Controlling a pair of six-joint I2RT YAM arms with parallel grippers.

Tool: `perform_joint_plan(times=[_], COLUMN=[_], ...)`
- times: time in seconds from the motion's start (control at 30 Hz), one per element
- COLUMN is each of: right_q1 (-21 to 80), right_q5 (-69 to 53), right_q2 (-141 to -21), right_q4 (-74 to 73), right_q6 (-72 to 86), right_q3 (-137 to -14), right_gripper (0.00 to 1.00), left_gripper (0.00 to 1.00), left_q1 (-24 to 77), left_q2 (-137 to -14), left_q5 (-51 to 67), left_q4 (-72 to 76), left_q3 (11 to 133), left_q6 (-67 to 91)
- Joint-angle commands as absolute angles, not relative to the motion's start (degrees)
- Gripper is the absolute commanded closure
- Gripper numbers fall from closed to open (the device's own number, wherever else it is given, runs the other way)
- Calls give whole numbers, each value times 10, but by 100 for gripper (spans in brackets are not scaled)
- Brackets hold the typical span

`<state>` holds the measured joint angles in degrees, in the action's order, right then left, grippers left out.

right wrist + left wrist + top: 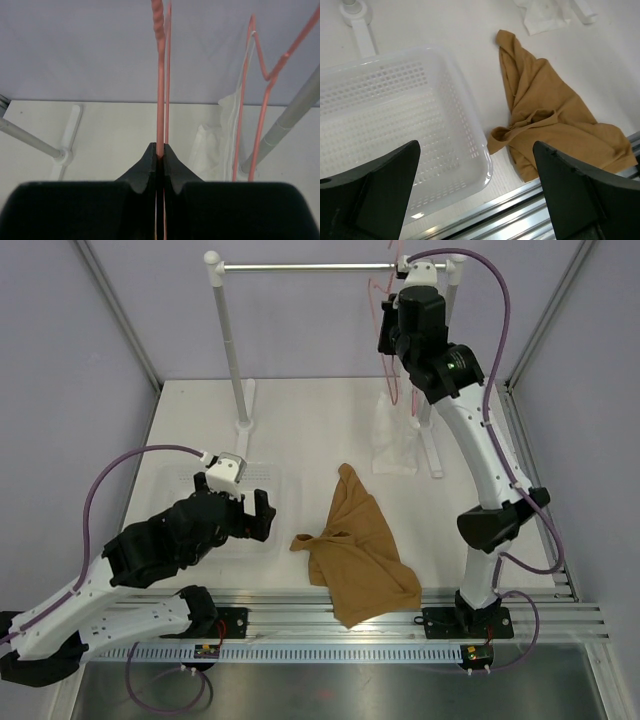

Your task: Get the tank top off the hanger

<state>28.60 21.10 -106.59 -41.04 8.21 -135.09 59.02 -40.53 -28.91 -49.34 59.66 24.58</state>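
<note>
The tan-brown tank top [355, 555] lies crumpled on the table, free of any hanger; it also shows in the left wrist view [550, 125]. My right gripper [388, 325] is raised by the rail and shut [161, 152] on the wire of a bare pink hanger [161, 75], whose wire shows faintly in the top view [381, 295]. My left gripper [255, 515] is open and empty [475, 147], above the near right corner of a white basket, left of the tank top.
A white perforated basket [395, 125] sits at the left [290, 485]. A second pink hanger [245, 100] carries a white translucent garment [395, 440] by the rack's right post. The rail [310, 267] spans the back. An aluminium rail runs along the near edge.
</note>
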Motion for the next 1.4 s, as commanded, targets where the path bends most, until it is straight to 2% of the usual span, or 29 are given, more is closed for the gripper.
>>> perform_joint_plan(times=[0.0, 0.17, 0.3, 0.37, 0.4, 0.43, 0.47, 0.57, 0.63, 0.7, 0.8, 1.03, 1.1, 1.27, 1.37], right_q1=[284, 283, 283, 284, 284, 284, 284, 284, 284, 284, 285, 284, 284, 284, 284], right_q5=[199, 201, 187, 178, 173, 169, 162, 145, 133, 109, 70, -32, -62, -123, -135], right_q2=[-1128, -1166, -1126, -1098, -1091, -1087, -1080, -1064, -1047, -1005, -919, -613, -563, -448, -418], right_q4=[-439, -450, -421, -402, -402, -404, -416, -445, -460, -469, -463, -364, -357, -353, -376], right_q6=[52, 50, 73, 76, 76, 76, 79, 83, 87, 88, 90, 121, 133, 147, 143], right_q3=[-1436, -1473, -1416, -1375, -1369, -1371, -1377, -1402, -1404, -1388, -1310, -960, -890, -803, -782], right_gripper=[100, 100, 100, 85, 73, 56, 47, 29, 21, 2, 0, 0, 1, 1, 1], left_gripper=[1, 1, 1, 1, 1, 1, 1, 1, 1, 1, 1, 1, 1, 1, 1], left_q1=[592, 592, 592, 592, 592, 592, 592, 592, 592, 592, 607, 677, 683, 688, 688], left_q2=[-412, -411, -407, -405, -404, -405, -407, -418, -435, -446, -491, -645, -706, -832, -912], left_q5=[-335, -343, -344, -336, -333, -330, -329, -322, -311, -282, -241, -199, -173, -146, -149], left_q4=[-498, -504, -499, -497, -493, -491, -488, -486, -473, -441, -390, -285, -251, -214, -218], left_q3=[590, 584, 584, 584, 584, 585, 585, 591, 592, 579, 564, 570, 577, 608, 636], left_q6=[235, 241, 238, 236, 236, 238, 240, 259, 272, 279, 294, 278, 266, 248, 244])
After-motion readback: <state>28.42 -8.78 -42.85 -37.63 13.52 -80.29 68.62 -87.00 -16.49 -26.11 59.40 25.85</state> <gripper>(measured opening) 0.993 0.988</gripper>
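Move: The right hand holds the bare pink hanger just short of the rack bar. The hooking spot is about 4 cm ahead, 2 cm left and 6 cm above; the other hanger, with the white garment, is roughly 4 cm ahead, 5 cm right, its middle about 4 cm below. From the open left hand the tank top's middle lies some 19 cm right, 3 cm back and 25 cm down, and the basket about 10 cm left, 6 cm ahead, 25 cm below. Keeping its pinch on the hanger, the right hand eases forward about 4 cm and down 6 cm to hook it on the bar, opens and lets go, then backs away fast, some 30 cm and slightly right, arching up, turning counter-clockwise. After hovering, the open left hand sweeps about 18 cm right and as far down towards the tank top, wrist tipping down and turning clockwise. ##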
